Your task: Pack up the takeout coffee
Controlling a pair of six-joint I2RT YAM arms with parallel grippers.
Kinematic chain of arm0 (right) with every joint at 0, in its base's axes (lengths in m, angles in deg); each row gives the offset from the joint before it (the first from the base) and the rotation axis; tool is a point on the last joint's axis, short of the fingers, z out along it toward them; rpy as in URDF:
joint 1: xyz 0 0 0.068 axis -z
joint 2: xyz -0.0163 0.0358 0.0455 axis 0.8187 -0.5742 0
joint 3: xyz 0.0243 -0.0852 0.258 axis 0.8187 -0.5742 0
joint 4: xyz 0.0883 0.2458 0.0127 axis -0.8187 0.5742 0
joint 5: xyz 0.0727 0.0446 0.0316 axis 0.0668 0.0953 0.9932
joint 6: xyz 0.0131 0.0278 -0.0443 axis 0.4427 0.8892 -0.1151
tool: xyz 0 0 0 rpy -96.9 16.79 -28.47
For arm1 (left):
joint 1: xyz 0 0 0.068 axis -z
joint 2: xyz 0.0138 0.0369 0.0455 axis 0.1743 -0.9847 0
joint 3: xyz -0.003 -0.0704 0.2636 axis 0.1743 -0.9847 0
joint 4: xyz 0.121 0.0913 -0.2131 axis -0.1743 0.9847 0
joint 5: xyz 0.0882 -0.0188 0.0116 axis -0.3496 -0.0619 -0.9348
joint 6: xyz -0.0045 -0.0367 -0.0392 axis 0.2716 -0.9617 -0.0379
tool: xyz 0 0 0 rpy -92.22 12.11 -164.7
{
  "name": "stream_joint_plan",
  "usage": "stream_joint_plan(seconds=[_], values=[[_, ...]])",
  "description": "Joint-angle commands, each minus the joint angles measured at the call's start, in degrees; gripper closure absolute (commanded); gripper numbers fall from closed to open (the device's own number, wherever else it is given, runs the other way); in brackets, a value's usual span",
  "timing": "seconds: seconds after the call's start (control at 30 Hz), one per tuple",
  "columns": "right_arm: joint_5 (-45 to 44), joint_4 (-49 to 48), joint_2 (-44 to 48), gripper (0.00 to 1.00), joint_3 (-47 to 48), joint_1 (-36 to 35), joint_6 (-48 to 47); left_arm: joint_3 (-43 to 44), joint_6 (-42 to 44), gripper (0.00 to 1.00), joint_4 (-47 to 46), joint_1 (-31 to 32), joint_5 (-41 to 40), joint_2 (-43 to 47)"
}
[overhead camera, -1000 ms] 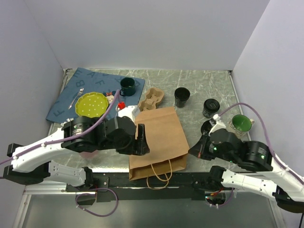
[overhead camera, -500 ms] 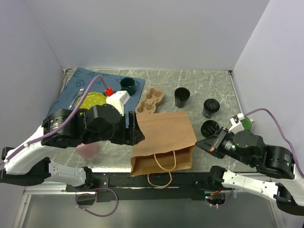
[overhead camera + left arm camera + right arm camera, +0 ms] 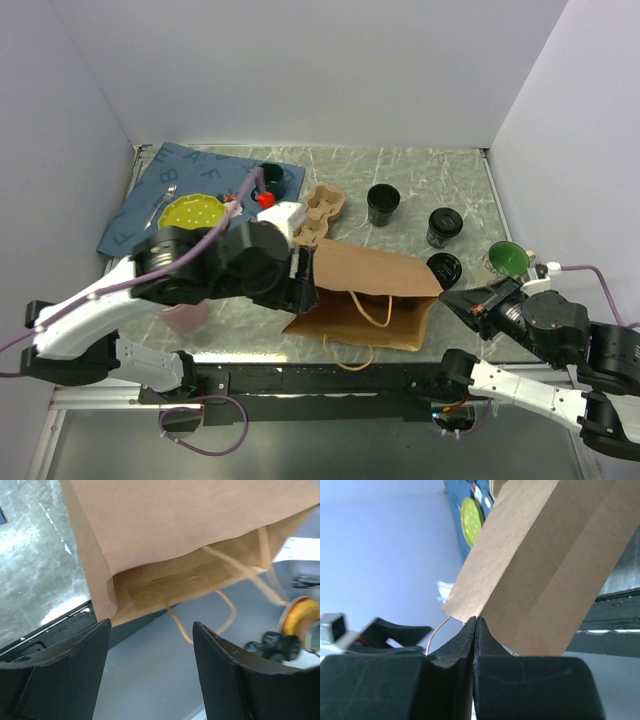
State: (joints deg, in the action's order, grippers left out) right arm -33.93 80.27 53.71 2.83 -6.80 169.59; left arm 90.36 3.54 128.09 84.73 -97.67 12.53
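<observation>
A brown paper bag with string handles hangs tilted over the table's front middle. My right gripper is shut on the bag's right edge; in the right wrist view the bag meets the closed tips of the gripper. My left gripper is at the bag's left end, open, with nothing between its fingers; the bag's open mouth is just ahead. Two lidded black takeout coffee cups stand right of the bag, the nearer one partly behind it. A third black cup stands farther back.
A cardboard cup carrier lies behind the bag. On the blue mat at back left are a yellow-green plate, a fork and a dark green mug. A green mug stands far right, a pink cup under the left arm.
The bag has tilted up higher at its mouth end, lifted and opened. The right gripper pulled its edge to the right. The left arm stayed at the bag's left end.
</observation>
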Motion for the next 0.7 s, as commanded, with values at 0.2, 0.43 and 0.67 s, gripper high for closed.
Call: stream_joint_plan(seconds=[0.2, 0.43, 0.67], values=[[-9.66, 8.03, 0.20, 1.00, -0.77, -0.38, 7.41, -2.92, 6.19, 0.26, -2.87, -0.25, -5.35, -7.03], [-11.24, 8.56, -0.42, 1.00, -0.50, -0.38, 7.68, -6.08, 3.56, 0.29, -0.51, -0.25, -6.41, -7.22], [-11.94, 8.83, -2.18, 1.00, 0.38, -0.38, 6.98, -11.17, 4.08, 0.35, -3.13, -0.16, -8.78, -5.46]])
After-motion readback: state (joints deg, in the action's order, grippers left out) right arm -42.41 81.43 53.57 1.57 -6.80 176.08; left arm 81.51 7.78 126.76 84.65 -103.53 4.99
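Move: The left hand hangs open above the paper bag's free upper-left mouth corner, which is about 3 cm ahead, 4 cm to its right and 8 cm below. The cup carrier is some 33 cm ahead, 6 cm right and 30 cm down; the pink straw cup is 28 cm left, 9 cm ahead and 28 cm down. That corner lies roughly 27 cm left of the right hand, 1 cm ahead and 5 cm lower; the right hand already pinches the mouth's upper-right corner. Downward, with a slight forward drift, the left hand sinks about 8 cm towards the bag's left mouth corner, swinging nearly 20 degrees so its fingers point more steeply down; they stay wide open, and no touch can be made out. The right hand keeps its pinch on the other corner and carries it 2 cm forward and 1.5 cm right, turning 10 degrees clockwise. ##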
